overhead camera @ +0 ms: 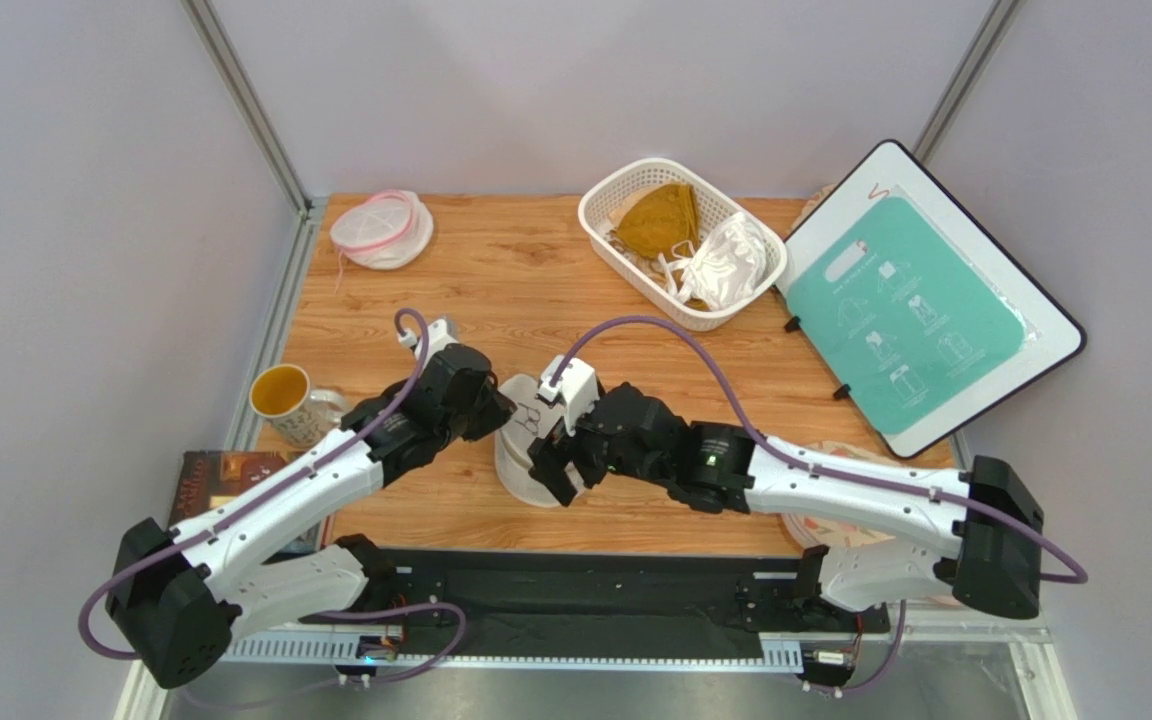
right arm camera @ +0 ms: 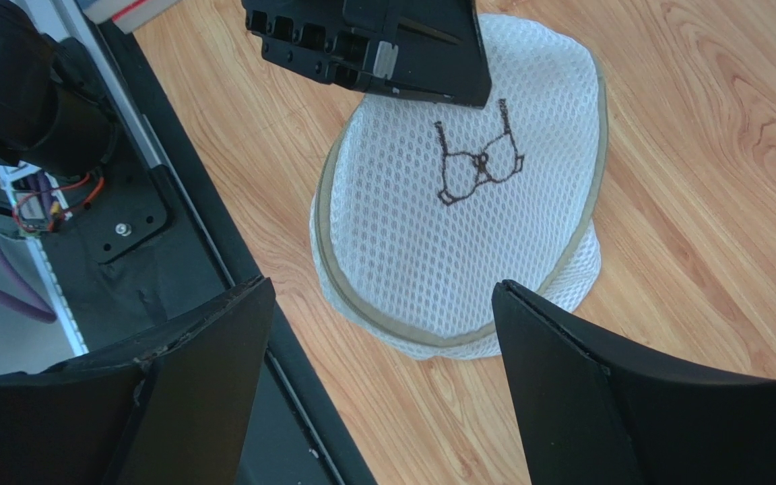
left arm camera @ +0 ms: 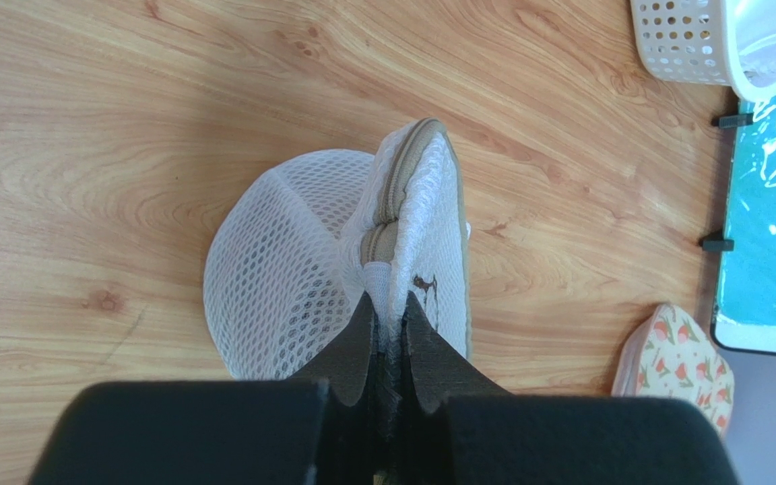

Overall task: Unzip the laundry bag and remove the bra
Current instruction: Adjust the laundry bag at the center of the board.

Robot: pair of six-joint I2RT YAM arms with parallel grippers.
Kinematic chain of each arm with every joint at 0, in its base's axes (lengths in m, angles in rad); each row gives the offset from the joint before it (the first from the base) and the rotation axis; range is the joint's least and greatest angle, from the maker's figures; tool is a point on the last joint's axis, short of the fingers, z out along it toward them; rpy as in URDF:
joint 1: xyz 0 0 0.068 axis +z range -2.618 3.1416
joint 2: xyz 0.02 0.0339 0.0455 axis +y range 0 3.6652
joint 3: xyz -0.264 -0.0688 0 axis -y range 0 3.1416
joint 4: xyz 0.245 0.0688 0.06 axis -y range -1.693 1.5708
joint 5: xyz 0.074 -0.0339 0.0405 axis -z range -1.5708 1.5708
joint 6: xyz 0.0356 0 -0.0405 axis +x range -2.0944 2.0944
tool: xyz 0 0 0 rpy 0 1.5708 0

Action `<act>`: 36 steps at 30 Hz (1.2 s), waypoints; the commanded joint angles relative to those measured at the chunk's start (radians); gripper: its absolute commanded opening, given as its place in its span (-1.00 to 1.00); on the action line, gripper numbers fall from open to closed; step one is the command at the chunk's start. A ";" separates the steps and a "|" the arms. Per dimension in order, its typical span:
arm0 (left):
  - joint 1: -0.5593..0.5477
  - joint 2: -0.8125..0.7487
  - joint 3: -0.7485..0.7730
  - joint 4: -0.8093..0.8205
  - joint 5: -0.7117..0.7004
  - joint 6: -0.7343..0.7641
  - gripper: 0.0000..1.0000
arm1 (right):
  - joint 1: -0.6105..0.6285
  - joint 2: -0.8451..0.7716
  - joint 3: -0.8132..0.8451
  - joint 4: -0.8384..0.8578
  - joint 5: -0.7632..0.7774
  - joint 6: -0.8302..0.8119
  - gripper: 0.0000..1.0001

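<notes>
The whitish mesh laundry bag (overhead camera: pixel 516 468) stands near the table's front edge between the two arms. Its round end with a drawn bra outline (right arm camera: pixel 478 167) faces the right wrist camera. My left gripper (left arm camera: pixel 390 315) is shut on a fold of the bag's mesh beside the tan zipper seam (left arm camera: pixel 398 192). In the top view the left gripper (overhead camera: pixel 503 416) is at the bag's left side. My right gripper (right arm camera: pixel 382 293) stands open just in front of the bag's tan rim, with nothing between its fingers. The bra outline is visible.
A white basket (overhead camera: pixel 608 197) with a mustard and a white garment stands at the back. A small pink-rimmed mesh pouch (overhead camera: pixel 382 228) lies back left, a mug (overhead camera: pixel 285 395) left, a teal board (overhead camera: pixel 928 293) right, a floral item (left arm camera: pixel 675 359) front right.
</notes>
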 commanded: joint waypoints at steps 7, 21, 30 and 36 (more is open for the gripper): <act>-0.023 -0.031 0.032 -0.012 -0.021 -0.027 -1.00 | 0.023 0.096 0.053 0.129 -0.038 -0.092 0.64; -0.023 -0.159 -0.042 -0.011 0.101 0.019 -1.00 | 0.013 0.168 0.043 0.101 -0.059 -0.129 -0.22; -0.014 -0.291 -0.051 -0.127 0.075 0.156 0.99 | -0.047 0.048 -0.027 -0.008 -0.086 -0.206 -1.00; 0.060 -0.315 -0.008 -0.011 0.220 0.375 0.99 | -0.069 -0.028 -0.035 -0.158 -0.221 -0.290 -1.00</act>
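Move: The left fingers already pinch the zip edge of the laundry bag, whose middle lies about 5 cm to the right, 3 cm back and 5 cm below that hand. From the open right hand the bag's middle is roughly 3 cm left, level fore and aft, and 8 cm down. The white basket stands some 18 cm to the right hand's right, 26 cm ahead and 12 cm lower. The yellow mug is about 30 cm left of the left hand, 1 cm ahead and 8 cm lower. Leftward and down, about 3 cm each way, the right hand comes onto the bag's raised edge and shuts its fingers, pinching it. Only then do the left fingers open wide and let go, the left hand having eased back and up and finally slightly left, about 5 cm in all. Keeping its pinch, the right hand draws the bag about 4.5 cm to the right, staying low. ##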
